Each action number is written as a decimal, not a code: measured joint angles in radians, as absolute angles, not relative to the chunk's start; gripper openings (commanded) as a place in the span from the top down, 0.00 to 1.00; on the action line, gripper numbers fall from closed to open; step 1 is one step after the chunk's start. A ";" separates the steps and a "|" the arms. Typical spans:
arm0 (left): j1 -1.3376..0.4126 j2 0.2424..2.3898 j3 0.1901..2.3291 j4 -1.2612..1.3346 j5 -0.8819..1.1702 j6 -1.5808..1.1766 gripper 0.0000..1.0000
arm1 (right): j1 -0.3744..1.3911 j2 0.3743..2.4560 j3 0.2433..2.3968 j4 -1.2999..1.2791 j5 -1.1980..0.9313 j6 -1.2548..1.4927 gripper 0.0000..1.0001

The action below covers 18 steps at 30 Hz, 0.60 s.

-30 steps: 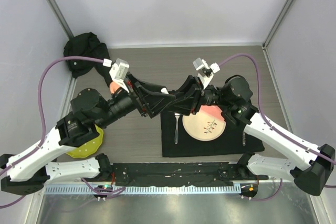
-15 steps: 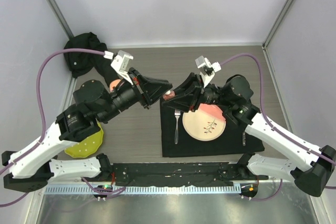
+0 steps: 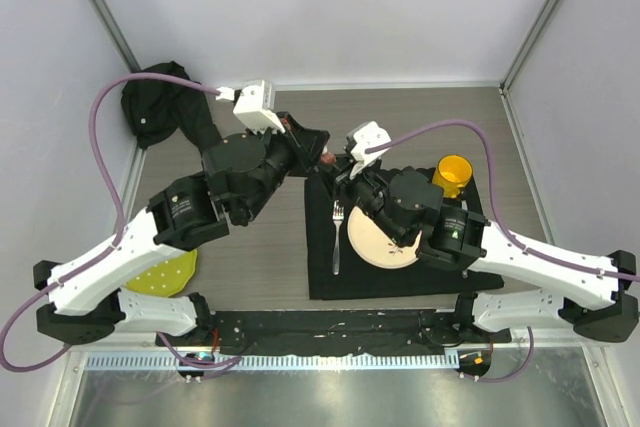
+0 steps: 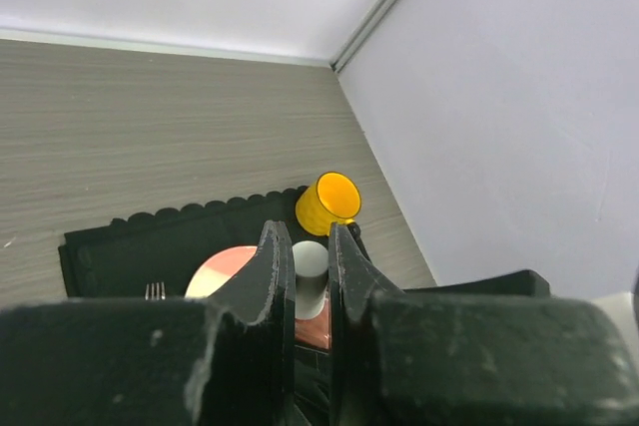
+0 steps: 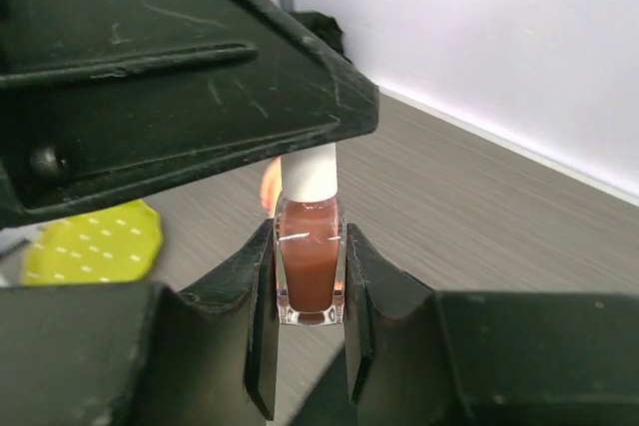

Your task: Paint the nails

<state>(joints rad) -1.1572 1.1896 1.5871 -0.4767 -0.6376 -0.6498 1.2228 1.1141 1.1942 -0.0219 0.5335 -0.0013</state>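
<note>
A small bottle of reddish-brown polish (image 5: 310, 261) with a white cap (image 5: 308, 172) is held in the air between my two grippers. My right gripper (image 5: 311, 231) is shut on the glass body. My left gripper (image 4: 310, 236) is shut on the white cap (image 4: 310, 264), coming from above. In the top view the two grippers meet at the bottle (image 3: 328, 159), above the far edge of the black mat. The mannequin hand is mostly hidden under my left arm; only its black sleeve (image 3: 160, 102) and a pink blur (image 5: 268, 187) show. The nails are not visible.
A black mat (image 3: 320, 277) holds a pink-and-cream plate (image 3: 385, 242), a fork (image 3: 337, 232) and a yellow cup (image 3: 452, 175). A yellow-green dotted plate (image 3: 165, 272) lies at the near left, partly under my left arm. Grey walls enclose the table.
Both grippers have moved toward the back with the bottle between them. The left wrist has turned over it. The right arm swung left, uncovering the yellow cup.
</note>
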 measured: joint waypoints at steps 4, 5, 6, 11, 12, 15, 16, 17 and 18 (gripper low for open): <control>-1.158 1.188 1.568 -0.472 -0.643 -0.656 0.92 | 1.223 1.109 1.176 -0.024 0.538 -0.052 0.99; -1.158 1.180 1.557 -0.467 -0.638 -0.657 0.86 | 1.223 1.104 1.166 -0.015 0.526 -0.059 0.99; -1.158 1.169 1.547 -0.464 -0.630 -0.660 0.79 | 1.223 1.097 1.155 -0.007 0.511 -0.065 0.99; -1.160 1.099 1.480 -0.423 -0.555 -0.670 0.39 | 1.223 1.050 1.110 0.030 0.423 -0.081 0.99; -1.161 1.080 1.465 -0.415 -0.539 -0.668 0.36 | 1.223 1.045 1.106 0.036 0.409 -0.081 0.99; -1.163 1.023 1.437 -0.408 -0.504 -0.669 0.29 | 1.222 1.026 1.095 0.040 0.363 -0.080 0.99; -1.163 1.001 1.431 -0.408 -0.496 -0.668 0.29 | 1.220 1.018 1.091 0.037 0.347 -0.080 0.99; -1.163 0.982 1.428 -0.409 -0.491 -0.667 0.29 | 1.216 1.009 1.087 0.033 0.326 -0.078 0.99; -1.163 0.960 1.425 -0.411 -0.484 -0.665 0.29 | 1.209 0.999 1.083 0.024 0.298 -0.076 0.99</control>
<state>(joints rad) -1.1629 0.9596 1.4254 -0.4110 -0.4839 -0.6647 1.2091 0.9989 1.0832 0.0242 0.2981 -0.0761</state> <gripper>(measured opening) 0.704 0.296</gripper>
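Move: The white cap of the nail polish bottle sits between the left fingers, and the bottle's body hangs about 3 cm below, 2 cm to the right and 1 cm back of that hand. The right fingers hold this body, with the cap roughly 3 cm up, 1 cm ahead and 1 cm left of them. About 35 cm below the left hand lie the fork, some 3 cm back and 4 cm right, and the plate, 2 cm back and 16 cm right. The left fingers let go of the white cap, first dipping about 1 cm while still shut, then opening wide as the hand backs off some 5 cm, back and left and finally a little up, turning clockwise about 10 degrees. The right hand keeps its grip on the bottle and draws back about 3 cm, swinging some 10 degrees counter-clockwise. ##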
